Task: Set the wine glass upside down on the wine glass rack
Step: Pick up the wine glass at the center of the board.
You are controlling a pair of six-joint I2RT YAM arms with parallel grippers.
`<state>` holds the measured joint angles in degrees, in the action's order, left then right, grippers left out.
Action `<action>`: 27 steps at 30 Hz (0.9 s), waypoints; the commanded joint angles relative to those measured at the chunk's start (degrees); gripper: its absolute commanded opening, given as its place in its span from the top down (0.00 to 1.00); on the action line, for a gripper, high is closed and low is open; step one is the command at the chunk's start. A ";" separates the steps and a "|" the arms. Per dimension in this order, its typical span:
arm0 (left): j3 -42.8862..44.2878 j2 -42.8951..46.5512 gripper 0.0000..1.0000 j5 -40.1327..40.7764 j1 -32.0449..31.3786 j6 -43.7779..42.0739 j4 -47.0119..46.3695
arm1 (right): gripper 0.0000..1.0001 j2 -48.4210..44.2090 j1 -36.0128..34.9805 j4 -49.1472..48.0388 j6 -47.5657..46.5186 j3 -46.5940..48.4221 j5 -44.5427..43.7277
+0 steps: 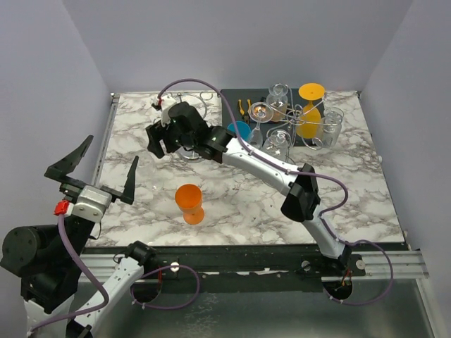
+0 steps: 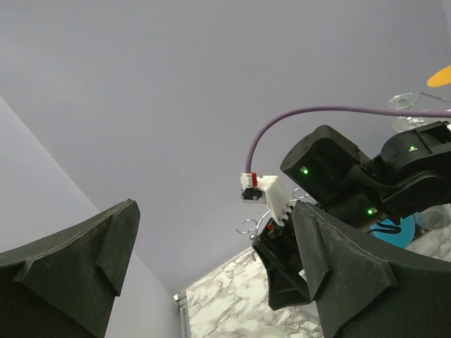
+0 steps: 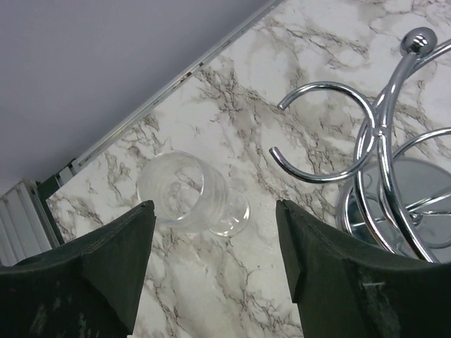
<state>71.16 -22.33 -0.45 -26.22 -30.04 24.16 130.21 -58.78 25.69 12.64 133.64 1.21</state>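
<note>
A clear wine glass (image 3: 184, 191) stands upright on the marble table, seen from above in the right wrist view. It sits just beyond and left of centre between the fingers of my right gripper (image 3: 215, 208), which is open and empty. To the right of it is the chrome wine glass rack (image 3: 331, 134) with bare curved hooks and a round base. From above, my right gripper (image 1: 161, 144) reaches to the back left beside that rack (image 1: 192, 105); the clear glass is hidden there. My left gripper (image 1: 106, 169) hangs open and empty over the table's left edge, pointing up at the wall (image 2: 211, 208).
An orange wine glass (image 1: 189, 203) stands upright at the front middle of the table. At the back right, a second rack (image 1: 310, 116) on a dark tray holds several clear and orange glasses, with a blue one beside it. Small yellow pliers (image 1: 243, 107) lie on that tray.
</note>
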 commanded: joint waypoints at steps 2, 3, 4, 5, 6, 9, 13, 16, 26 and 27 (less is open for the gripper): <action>-1.88 0.74 0.01 -1.75 0.20 0.15 2.64 | 0.25 3.68 -1.69 -6.49 0.89 -0.74 0.26; -2.03 0.67 0.01 -1.37 0.20 0.45 3.04 | 0.25 4.33 -1.88 -6.72 0.83 -0.36 -0.18; -2.07 0.70 0.01 -1.19 0.20 0.71 3.45 | 0.25 4.80 -1.95 -6.99 0.76 -0.23 -0.57; -2.03 0.74 0.01 -1.34 0.20 0.94 3.87 | 0.25 5.24 -1.97 -7.49 0.71 -0.52 -0.75; -1.99 0.85 0.01 -1.77 0.20 1.12 4.24 | 0.25 5.46 -2.03 -8.19 0.63 -0.93 -0.84; -1.82 1.02 0.01 -2.79 0.20 1.43 4.95 | 0.26 6.61 -2.21 -9.61 0.53 -1.57 -0.98; -1.55 0.85 0.01 -3.15 0.20 1.35 5.68 | 0.27 8.16 -2.54 -10.74 0.19 -1.43 -2.95; -1.42 0.66 0.01 -3.70 0.20 1.35 6.08 | 0.28 8.69 -2.49 -11.33 0.23 -1.84 -3.25; -2.07 0.57 0.01 -5.50 0.25 1.24 6.42 | 0.51 7.72 -2.72 -10.01 -0.13 -4.73 -2.27; -2.07 0.54 0.01 -5.61 0.21 1.14 6.41 | 0.54 7.26 -2.87 -9.97 -0.13 -5.67 -2.27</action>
<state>69.19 -22.02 -4.12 -26.22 -29.56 29.74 137.58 -60.82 14.85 13.19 130.85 -0.56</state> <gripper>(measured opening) 0.987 0.505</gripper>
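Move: The right hand, empty, points left, forward and down at the clear wine glass, which stands upright with its middle about 7 cm to the left, 3 cm back and some 13 cm below. The left rack stands about 12 cm ahead and 8 cm to the right; the orange goblet is roughly 14 cm back and 7 cm right. From the idle left hand the wine glass lies some 16 cm ahead, 1 cm left and 38 cm below. The right hand sinks about 6.5 cm while easing some 4 cm left, the sideways part coming mostly first, down towards the bowl of the clear wine glass with its slant unchanged, then all but stops and begins to narrow its part-open fingers by about a third, no grip on the glass being visible yet. High over the table's near left, the left hand, wide open and empty, settles roughly 3.5 cm lower and tips slightly downward. ##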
